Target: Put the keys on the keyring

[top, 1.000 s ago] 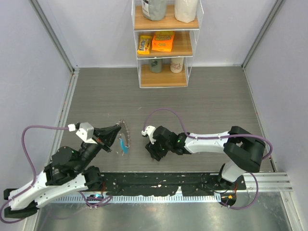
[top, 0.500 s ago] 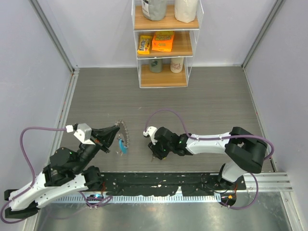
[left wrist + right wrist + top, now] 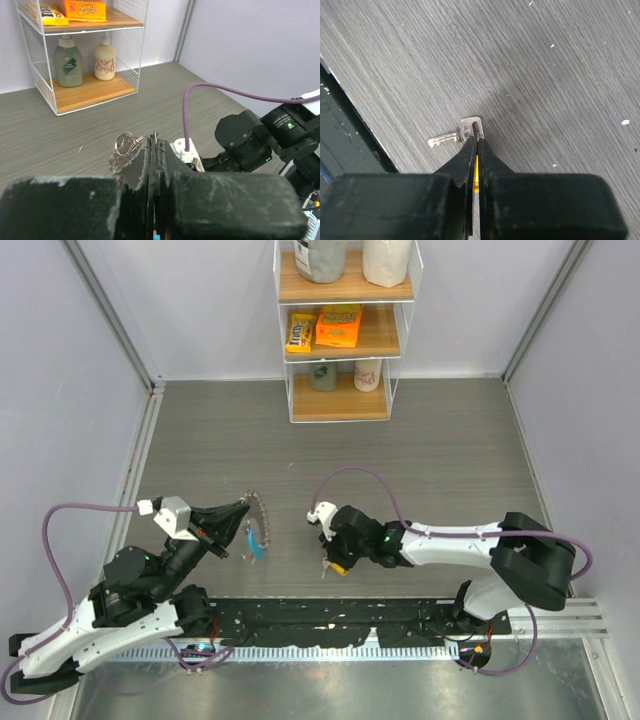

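Note:
My left gripper (image 3: 243, 508) is shut on the keyring (image 3: 263, 515), a thin silvery loop held above the table with its blue tag (image 3: 256, 543) hanging below. In the left wrist view the wire sticks out of the shut gripper (image 3: 155, 140), with a bunch of small silver rings (image 3: 125, 147) just left of it. My right gripper (image 3: 328, 562) is low over the table near the front edge, shut on a small key (image 3: 451, 137). The key's silver blade points to the front edge and a strip of yellow (image 3: 476, 167) shows between the jaws of the right gripper (image 3: 477, 137).
A wire shelf (image 3: 340, 340) with snack packs and bottles stands at the back centre, also visible in the left wrist view (image 3: 75, 60). A black rail (image 3: 330, 625) (image 3: 340, 130) runs along the near edge, close to the right gripper.
My right gripper has gone from open to shut on the key and shifted slightly right and nearer. The left arm and keyring have stayed put.

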{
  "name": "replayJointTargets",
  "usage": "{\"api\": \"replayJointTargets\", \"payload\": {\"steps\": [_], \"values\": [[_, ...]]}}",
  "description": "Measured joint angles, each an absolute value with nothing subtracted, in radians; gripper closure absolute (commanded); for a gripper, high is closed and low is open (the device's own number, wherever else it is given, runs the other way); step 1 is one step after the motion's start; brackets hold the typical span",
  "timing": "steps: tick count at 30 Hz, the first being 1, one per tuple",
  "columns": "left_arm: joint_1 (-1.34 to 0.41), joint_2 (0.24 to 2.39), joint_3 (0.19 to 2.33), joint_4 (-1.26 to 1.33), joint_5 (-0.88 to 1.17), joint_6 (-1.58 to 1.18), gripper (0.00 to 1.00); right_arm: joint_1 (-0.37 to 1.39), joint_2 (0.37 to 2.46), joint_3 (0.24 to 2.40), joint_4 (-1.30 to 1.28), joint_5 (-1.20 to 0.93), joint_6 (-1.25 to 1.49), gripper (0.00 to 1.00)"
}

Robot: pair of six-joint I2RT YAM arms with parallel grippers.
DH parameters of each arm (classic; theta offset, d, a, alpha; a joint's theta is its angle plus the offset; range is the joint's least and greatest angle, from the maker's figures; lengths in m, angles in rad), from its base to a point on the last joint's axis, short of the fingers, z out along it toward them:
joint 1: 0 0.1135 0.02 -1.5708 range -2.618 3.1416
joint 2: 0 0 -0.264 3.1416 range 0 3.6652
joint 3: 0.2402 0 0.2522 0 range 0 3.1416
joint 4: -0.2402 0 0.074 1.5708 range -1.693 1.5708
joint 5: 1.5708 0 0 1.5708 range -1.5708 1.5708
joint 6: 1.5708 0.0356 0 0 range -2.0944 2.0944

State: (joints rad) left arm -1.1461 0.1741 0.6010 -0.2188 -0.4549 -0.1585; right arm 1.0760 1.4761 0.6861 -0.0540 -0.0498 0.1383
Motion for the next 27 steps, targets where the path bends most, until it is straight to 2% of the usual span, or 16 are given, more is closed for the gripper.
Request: {"api": "replayJointTargets", "payload": {"steps": [4,14,20,27], "values": [[-1.146,0.178,0.601,-0.218,-0.444,-0.165,1.00,1.076,1.362,0.648,-0.064,-0.051,0.138,0.94],[-1.146,0.251,0.601,-0.209,-0.408,-0.172,1.00,1.080,0.872,0.611,-0.109,-0.170,0.068,0.94],[-1.146,0.315,0.602,-0.176,-0.374,-0.171,1.00,1.080,0.758,0.699,-0.215,-0.304,-0.015,0.94],[-1.146,0.373,0.609,-0.141,-0.338,-0.163,1.00,1.081,0.760,0.883,-0.316,-0.401,-0.105,0.94]]}}
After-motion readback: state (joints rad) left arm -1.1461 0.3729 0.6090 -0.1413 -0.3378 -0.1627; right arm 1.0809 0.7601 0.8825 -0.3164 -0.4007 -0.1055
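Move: The keyring, pinched in the left hand, is the right hand's goal: roughly 13 cm to its left, 2 cm back and 24 cm above. Its blue handle lies about 14 cm left, 4 cm back and 19 cm up from the right hand. The silver key sticks out of the shut right fingers some 2 cm to their left and 2 cm below. From the left hand, that key is about 13 cm right, level fore and aft, 31 cm down. Keeping its pinch on the keys, the right hand lifts them quickly off the table by about 27 cm, drawing back some 7 cm as it rises towards the keyring's height. Its fingers swing up from steeply down-left to nearly level, pointing left. Meanwhile the left hand, still gripping the keyring, brings it about 5 cm to the right, towards the keys, sinking slightly. ##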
